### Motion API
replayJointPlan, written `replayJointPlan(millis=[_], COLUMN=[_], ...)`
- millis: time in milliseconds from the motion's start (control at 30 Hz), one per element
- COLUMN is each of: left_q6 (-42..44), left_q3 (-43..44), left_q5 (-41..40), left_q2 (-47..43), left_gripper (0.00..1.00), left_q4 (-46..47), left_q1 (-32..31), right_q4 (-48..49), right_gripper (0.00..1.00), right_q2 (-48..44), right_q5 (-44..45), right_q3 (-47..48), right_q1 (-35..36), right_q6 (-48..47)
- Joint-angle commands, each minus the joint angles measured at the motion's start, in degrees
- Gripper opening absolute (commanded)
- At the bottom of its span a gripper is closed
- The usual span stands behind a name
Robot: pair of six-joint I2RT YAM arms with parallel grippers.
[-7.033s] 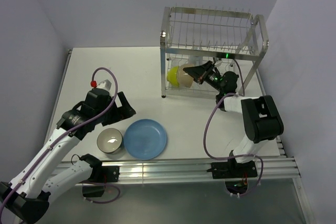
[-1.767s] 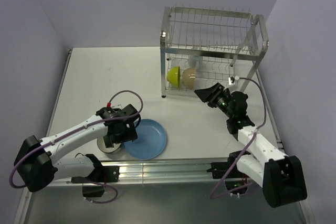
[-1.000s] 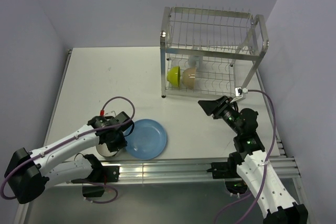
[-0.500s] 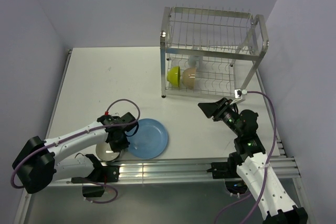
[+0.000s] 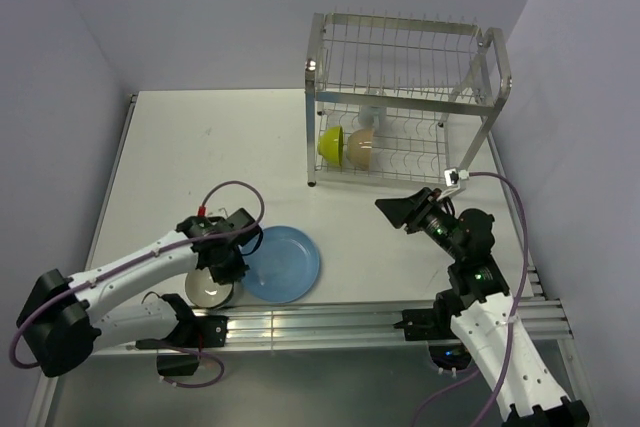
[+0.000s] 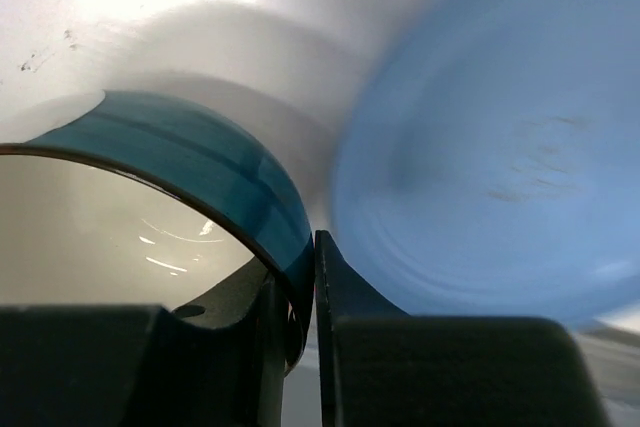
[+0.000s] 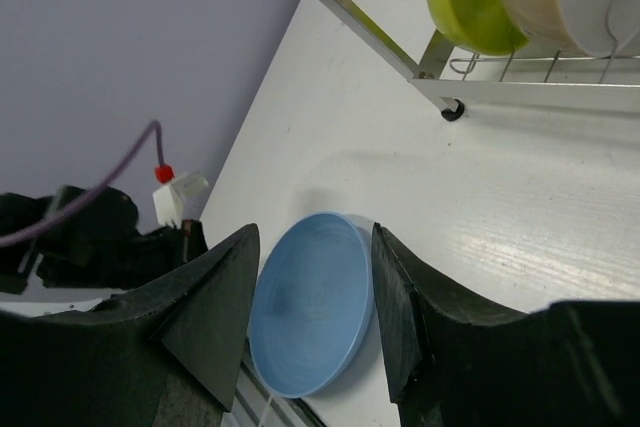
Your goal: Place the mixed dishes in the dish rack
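The dark bowl (image 5: 208,285), white inside, sits at the table's front left. My left gripper (image 5: 226,259) is shut on its right rim, one finger inside and one outside (image 6: 312,277). Its outer wall (image 6: 200,162) looks teal in the left wrist view. The blue plate (image 5: 285,264) lies flat just right of the bowl. The dish rack (image 5: 400,47) stands at the back right. On its lower shelf are the lime-green bowl (image 5: 331,142), the cream bowl (image 5: 361,149) and a pale mug (image 5: 372,112). My right gripper (image 5: 400,209) hovers open in front of the rack, empty, with the plate (image 7: 315,297) seen between its fingers.
The rack's front leg (image 7: 452,110) stands on the white table (image 5: 200,147). The aluminium rail (image 5: 330,322) runs along the near edge, just in front of the bowl and plate. The rack's upper shelf (image 5: 400,32) holds nothing.
My left gripper has closed onto the dark bowl's rim over the last second. The plate has barely moved.
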Motion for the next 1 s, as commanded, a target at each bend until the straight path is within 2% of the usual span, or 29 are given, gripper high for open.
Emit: replayJointPlan(millis=[0, 167, 233, 333, 467, 633, 667, 733, 767, 800, 867, 900, 967], left_q6=[-0.5, 4.6, 6.5, 9.0, 10.8, 9.0, 7.7, 6.2, 4.7, 4.0, 1.2, 0.3, -3.7], left_q3=[9.9, 27.3, 32.7, 34.8, 33.4, 27.5, 26.4, 24.1, 23.3, 22.6, 19.6, 19.6, 17.1], left_q5=[-3.2, -2.1, 1.3, 8.1, 16.8, 28.2, 31.6, 34.7, 37.4, 38.7, 42.0, 43.0, 45.0], left_q2=[-5.3, -7.7, -8.3, -9.3, -9.1, -8.9, -9.0, -9.1, -9.1, -9.1, -9.2, -9.4, -9.5], left_gripper=[0.0, 0.0, 0.0, 0.0, 0.0, 0.0, 0.0, 0.0, 0.0, 0.0, 0.0, 0.0, 0.0], left_q4=[-3.2, -4.6, -0.6, 9.2, 21.6, 39.6, 46.8, 53.6, 61.2, 65.0, 75.8, 80.0, 88.5], left_q1=[-0.5, -0.6, -0.6, -0.6, -0.6, -0.5, -0.5, -0.2, 0.0, 0.6, 1.8, 2.2, 3.2], right_q4=[-1.3, -2.5, -2.4, -2.5, -1.0, 10.2, 12.3, 20.3, 26.8, 30.0, 38.4, 41.3, 47.0], right_gripper=[0.56, 0.54, 0.54, 0.54, 0.53, 0.53, 0.53, 0.53, 0.53, 0.53, 0.54, 0.54, 0.57], right_q2=[-0.7, 0.3, 0.1, 1.0, 2.4, 3.8, 4.3, 5.4, 5.8, 6.1, 6.9, 7.3, 8.5], right_q5=[-1.9, -3.6, -4.1, -6.4, -11.4, -19.4, -21.5, -23.1, -24.4, -24.6, -23.9, -23.4, -22.3], right_q3=[4.4, 6.4, 6.7, 7.8, 8.7, 6.8, 6.4, 4.4, 3.5, 2.6, -1.2, -2.1, -4.1], right_q1=[0.8, 1.7, 2.4, 3.0, 3.5, 3.5, 3.5, 3.5, 3.5, 3.5, 3.5, 3.5, 3.5], right_q6=[-2.8, -2.8, -2.5, -2.1, -0.1, 10.1, 12.1, 18.9, 21.5, 24.1, 34.3, 34.4, 42.1])
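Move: My left hand grips the teal bowl's right-hand rim; my open right gripper, where the bowl is going, waits about 33 cm to the right, 11 cm ahead and 17 cm higher. The blue plate lies some 11 cm right of my left hand, 3 cm ahead, 5 cm below; the green bowl in the rack is about 33 cm ahead, 24 cm right and 5 cm above. From my right hand, the teal bowl is roughly 39 cm left, 14 cm back, 19 cm below. Keeping the rim pinched, I whisk the teal bowl some 35 cm up with my left hand, first easing forward, then swinging about 20 cm right past the plate towards my right gripper while the wrist rolls my fingers from pointing down to pointing right. My right hand, still open, draws back, up and left by several centimetres each and turns counter-clockwise to face the bowl. ##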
